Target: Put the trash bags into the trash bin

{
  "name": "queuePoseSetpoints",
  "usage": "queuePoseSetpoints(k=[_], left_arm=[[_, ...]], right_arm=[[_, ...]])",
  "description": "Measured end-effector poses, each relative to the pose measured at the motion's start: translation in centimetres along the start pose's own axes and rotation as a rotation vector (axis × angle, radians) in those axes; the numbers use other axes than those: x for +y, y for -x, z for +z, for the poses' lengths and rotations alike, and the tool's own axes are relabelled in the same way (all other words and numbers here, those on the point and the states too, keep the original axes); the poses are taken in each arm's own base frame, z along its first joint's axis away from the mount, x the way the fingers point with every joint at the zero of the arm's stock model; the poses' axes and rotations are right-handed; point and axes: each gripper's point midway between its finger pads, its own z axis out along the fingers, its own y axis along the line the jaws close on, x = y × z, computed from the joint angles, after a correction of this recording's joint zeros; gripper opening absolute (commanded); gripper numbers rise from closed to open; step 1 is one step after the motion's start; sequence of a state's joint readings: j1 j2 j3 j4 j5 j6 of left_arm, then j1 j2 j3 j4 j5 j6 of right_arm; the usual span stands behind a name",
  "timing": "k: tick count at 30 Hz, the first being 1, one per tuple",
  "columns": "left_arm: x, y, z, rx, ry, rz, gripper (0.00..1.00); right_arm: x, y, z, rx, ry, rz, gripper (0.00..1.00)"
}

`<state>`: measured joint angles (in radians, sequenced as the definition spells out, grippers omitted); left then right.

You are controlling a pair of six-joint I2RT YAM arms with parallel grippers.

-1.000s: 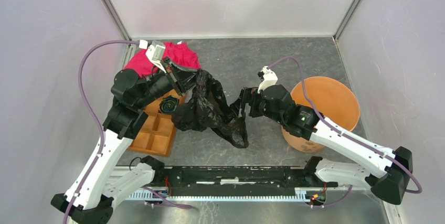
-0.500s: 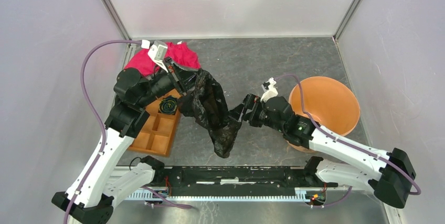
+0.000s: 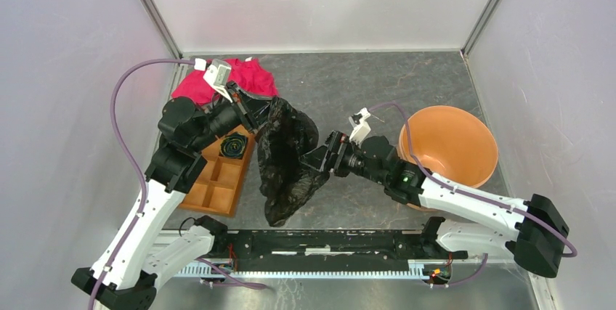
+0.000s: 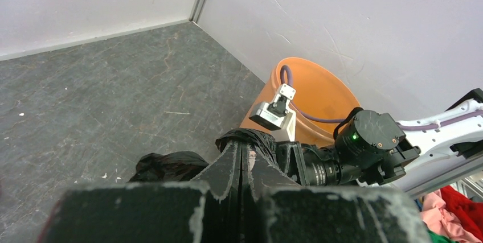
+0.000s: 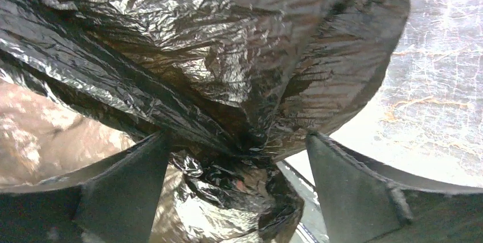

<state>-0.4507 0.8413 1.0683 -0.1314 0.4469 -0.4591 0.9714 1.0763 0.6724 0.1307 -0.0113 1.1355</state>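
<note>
The black trash bag (image 3: 287, 161) hangs crumpled above the table's middle, its lower end near the front edge. My left gripper (image 3: 263, 115) is shut on the bag's upper edge; in the left wrist view its closed jaws (image 4: 249, 149) pinch a fold of the bag (image 4: 165, 166). My right gripper (image 3: 317, 161) is open at the bag's right side. In the right wrist view its fingers (image 5: 236, 138) stand wide apart with the glossy bag (image 5: 228, 55) bunched between them. The orange trash bin (image 3: 447, 147) stands at the right, behind the right arm; it also shows in the left wrist view (image 4: 310, 92).
A red cloth (image 3: 240, 78) lies at the back left. An orange-brown compartment tray (image 3: 218, 186) sits under the left arm with a dark coiled roll (image 3: 234, 144) in it. Enclosure walls close in on three sides.
My right gripper has moved left, closer into the bag. The bag's lower end has swung left and toward the front edge. My left gripper has stayed nearly in place.
</note>
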Motion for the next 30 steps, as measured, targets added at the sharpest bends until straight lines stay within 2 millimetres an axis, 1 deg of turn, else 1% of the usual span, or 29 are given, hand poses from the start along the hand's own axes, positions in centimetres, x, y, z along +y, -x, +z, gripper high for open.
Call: queuePoseSetpoints(k=[1, 2, 4, 5, 6, 7, 8, 9, 11, 14, 16, 17, 18, 20, 23, 27, 30], left_arm=[[0.0, 0.0, 0.0, 0.001, 0.001, 0.000, 0.02], [0.1, 0.0, 0.1, 0.002, 0.002, -0.001, 0.02], [0.1, -0.1, 0.1, 0.002, 0.003, -0.001, 0.02], [0.2, -0.1, 0.2, 0.002, 0.004, -0.002, 0.02], [0.2, -0.1, 0.2, 0.002, 0.007, -0.002, 0.02], [0.4, -0.1, 0.1, 0.002, 0.015, -0.004, 0.06], [0.7, -0.2, 0.1, 0.002, 0.032, -0.006, 0.13], [1.2, -0.4, 0.1, 0.004, 0.061, -0.011, 0.24], [2.5, -1.0, -0.2, 0.021, 0.133, -0.022, 0.48], [5.4, -2.4, -1.2, 0.078, 0.302, -0.043, 0.78], [6.9, -3.4, -2.5, 0.126, 0.409, -0.048, 0.93], [7.3, -3.7, -3.1, 0.142, 0.441, -0.044, 0.98], [7.8, -3.9, -3.8, 0.154, 0.482, -0.038, 1.00], [8.1, -4.1, -5.4, 0.172, 0.540, -0.034, 1.00], [7.5, -3.7, -7.7, 0.159, 0.577, -0.028, 1.00], [6.2, -2.9, -9.9, 0.118, 0.575, -0.021, 1.00], [5.8, -2.8, -10.5, 0.108, 0.572, -0.026, 1.00]], right_arm=[[0.2, -0.3, 0.1, 0.006, 0.010, -0.007, 0.79], [0.2, -0.5, 0.2, 0.010, 0.014, -0.014, 0.73], [0.1, -0.7, 0.4, 0.015, 0.017, -0.032, 0.54], [-0.3, -0.8, 0.4, 0.013, 0.007, -0.042, 0.43], [-0.6, -0.8, 0.5, 0.004, -0.003, -0.061, 0.30], [-1.0, -0.5, 0.5, -0.011, -0.016, -0.084, 0.18], [-1.3, -0.1, 0.6, -0.029, -0.028, -0.112, 0.08], [-1.6, 0.3, 0.6, -0.046, -0.039, -0.146, 0.01], [-2.4, 1.3, 0.7, -0.076, -0.063, -0.229, 0.00], [-3.1, 3.6, 0.9, -0.121, -0.121, -0.363, 0.00], [-2.6, 5.8, 1.0, -0.164, -0.162, -0.465, 0.00], [-2.2, 6.7, 1.0, -0.186, -0.175, -0.503, 0.00], [-1.7, 7.8, 0.8, -0.213, -0.190, -0.549, 0.00], [-0.6, 9.8, 0.4, -0.266, -0.210, -0.626, 0.01], [0.1, 11.4, -0.4, -0.317, -0.235, -0.696, 0.01], [-0.6, 12.1, -1.0, -0.334, -0.283, -0.751, 0.00], [-1.0, 12.2, -1.1, -0.327, -0.304, -0.774, 0.00]])
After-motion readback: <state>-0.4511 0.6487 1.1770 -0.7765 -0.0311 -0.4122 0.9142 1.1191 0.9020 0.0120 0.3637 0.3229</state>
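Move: The left hand already holds the trash bag shut in its fingers; the bag's middle hangs about 15 cm below it, some 4 cm back and 3 cm to its right. From the open right hand that middle lies about 8 cm left, 1 cm ahead and level, with plastic already between its fingers. The trash bin stands about 34 cm right of the right hand, 3 cm ahead and 10 cm below; the wooden tray is some 23 cm left of the left hand, 2 cm back and 38 cm below. Edging barely down and left, the right hand shuts its wide-open fingers, pinching the bag's plastic, then sweeps forward and right with a lift, roughly 10 cm forward, its wrist rolling strongly. As that grip closes, the left hand opens wide and lets the bag go, dropping down and forward at first, then drawing about 10 cm left and slightly back, away from the bag. ##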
